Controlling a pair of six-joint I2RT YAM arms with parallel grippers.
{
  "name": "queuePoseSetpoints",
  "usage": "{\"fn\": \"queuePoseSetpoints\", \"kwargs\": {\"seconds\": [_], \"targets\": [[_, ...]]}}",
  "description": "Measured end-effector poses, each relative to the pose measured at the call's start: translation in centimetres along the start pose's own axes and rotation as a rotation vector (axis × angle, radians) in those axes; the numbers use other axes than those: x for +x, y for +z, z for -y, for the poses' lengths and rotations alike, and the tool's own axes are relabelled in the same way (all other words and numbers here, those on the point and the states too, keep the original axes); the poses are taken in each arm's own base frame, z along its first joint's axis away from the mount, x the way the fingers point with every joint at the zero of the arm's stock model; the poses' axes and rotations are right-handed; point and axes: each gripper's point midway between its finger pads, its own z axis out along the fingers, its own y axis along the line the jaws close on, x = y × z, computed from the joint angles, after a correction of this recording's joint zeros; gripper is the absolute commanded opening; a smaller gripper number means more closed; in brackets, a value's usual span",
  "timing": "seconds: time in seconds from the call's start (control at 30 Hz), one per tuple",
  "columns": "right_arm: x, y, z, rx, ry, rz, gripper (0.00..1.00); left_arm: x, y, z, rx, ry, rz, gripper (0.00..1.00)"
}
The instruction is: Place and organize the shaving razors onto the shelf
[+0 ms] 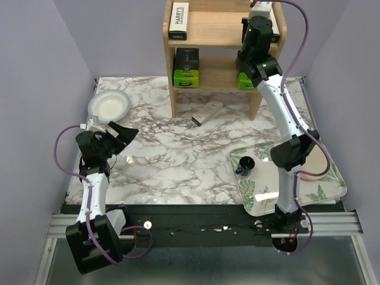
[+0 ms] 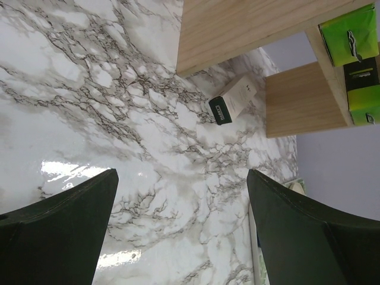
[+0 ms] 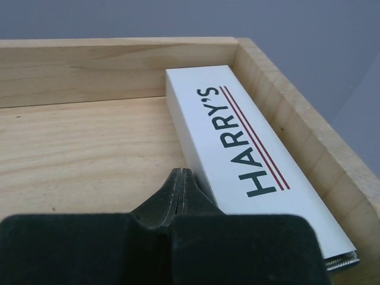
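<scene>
The wooden shelf [image 1: 208, 35] stands at the back of the table. One white HARRY'S razor box [image 1: 179, 19] lies on its top tier at the left. A second box [image 3: 249, 154] lies at the top tier's right end, against the side panel. My right gripper [image 3: 183, 172] is shut and empty on the wood just left of that box. A black pack with a lime-green end [image 1: 186, 67] sits on the lower tier, and another green end [image 1: 244, 80] shows behind my right arm. A third white box [image 2: 234, 98] lies on the marble partly under the shelf. My left gripper [image 2: 181, 178] hangs open over the table's left side.
A white bowl [image 1: 109, 105] sits at the far left of the table. The leaf-patterned tray [image 1: 323, 189] at the near right holds a black cup [image 1: 245, 165] and a pinkish object partly hidden by the right arm.
</scene>
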Motion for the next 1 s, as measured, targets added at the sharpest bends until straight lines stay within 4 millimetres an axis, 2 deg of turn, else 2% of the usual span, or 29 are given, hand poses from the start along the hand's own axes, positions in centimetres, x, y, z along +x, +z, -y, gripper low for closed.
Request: {"fn": "queuePoseSetpoints", "kwargs": {"seconds": [0.27, 0.37, 0.4, 0.43, 0.47, 0.57, 0.63, 0.73, 0.77, 0.83, 0.87, 0.9, 0.93, 0.97, 1.0], "targets": [[-0.1, 0.4, 1.2, 0.051, -0.020, 0.006, 0.00, -0.4, -0.3, 0.0, -0.003, 0.002, 0.016, 0.99], [0.0, 0.4, 0.7, 0.021, -0.022, 0.008, 0.01, -0.4, -0.5, -0.1, -0.007, -0.001, 0.019, 0.99], [0.0, 0.4, 0.2, -0.006, -0.021, 0.009, 0.04, -0.4, -0.5, -0.1, -0.010, -0.003, 0.020, 0.99], [0.1, 0.4, -0.4, -0.045, -0.025, 0.007, 0.09, -0.4, -0.6, -0.1, -0.011, -0.004, 0.021, 0.99], [0.0, 0.3, -0.9, -0.076, -0.023, 0.009, 0.27, -0.4, -0.7, -0.1, -0.013, -0.005, 0.022, 0.99], [-0.1, -0.4, -3.3, -0.229, -0.019, 0.004, 0.54, -0.6, -0.9, 0.0, -0.013, -0.002, 0.031, 0.99], [-0.3, -1.7, -5.1, -0.343, -0.017, -0.009, 0.60, -0.7, -1.1, 0.1, -0.010, 0.003, 0.037, 0.99], [-1.4, -5.3, -7.0, -0.506, -0.005, -0.028, 0.66, -0.8, -1.1, 0.3, -0.007, 0.008, 0.041, 0.99], [-2.1, -7.1, -7.5, -0.566, 0.006, -0.033, 0.67, -0.8, -1.1, 0.2, -0.007, 0.008, 0.041, 0.99], [-2.9, -10.2, -7.7, -0.647, 0.020, -0.034, 0.68, -0.6, -1.1, 0.1, -0.009, 0.007, 0.038, 0.98], [-2.9, -10.9, -8.1, -0.676, 0.022, -0.033, 0.69, -0.3, -1.0, 0.0, -0.010, 0.006, 0.030, 0.98], [-3.0, -14.4, -7.6, -0.731, 0.018, -0.034, 0.69, -0.1, -1.0, -0.1, -0.011, 0.005, 0.024, 0.98], [-2.2, -15.8, -7.8, -0.764, 0.016, -0.021, 0.70, 0.2, -0.8, -0.2, -0.011, 0.017, 0.015, 0.98], [-1.0, -19.1, -7.2, -0.816, -0.003, -0.012, 0.71, 0.8, -0.6, 0.1, -0.002, 0.025, -0.005, 0.98], [0.3, -21.0, -6.9, -0.848, -0.020, -0.020, 0.71, 1.3, -0.4, 0.4, 0.008, 0.039, -0.022, 0.98]]}}
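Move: My right hand is at the top shelf with fingers shut, tips beside the left face of the right-hand Harry's box, whose middle is about 2 cm farther in, 3 cm right and 1 cm lower. The other Harry's box sits some 19 cm to my left, 2 cm farther in; the right green box is on the shelf about 22 cm below, 1 cm back, 1 cm left. The table box lies about 9 cm back, 13 cm left, 45 cm down. From my left hand, the right-hand Harry's box is about 25 cm forward, 38 cm right, 28 cm up. With my right fingers still shut against the box's left face, I ease about 1 cm to the right, towards the shelf's side wall. Then I come free, swinging left and drawing back fast out of the top shelf, roughly 18 cm back and 13 cm left, dipping slightly at the end. My wrist turns some 50 degrees counter-clockwise as the fingers open to about two-thirds. ##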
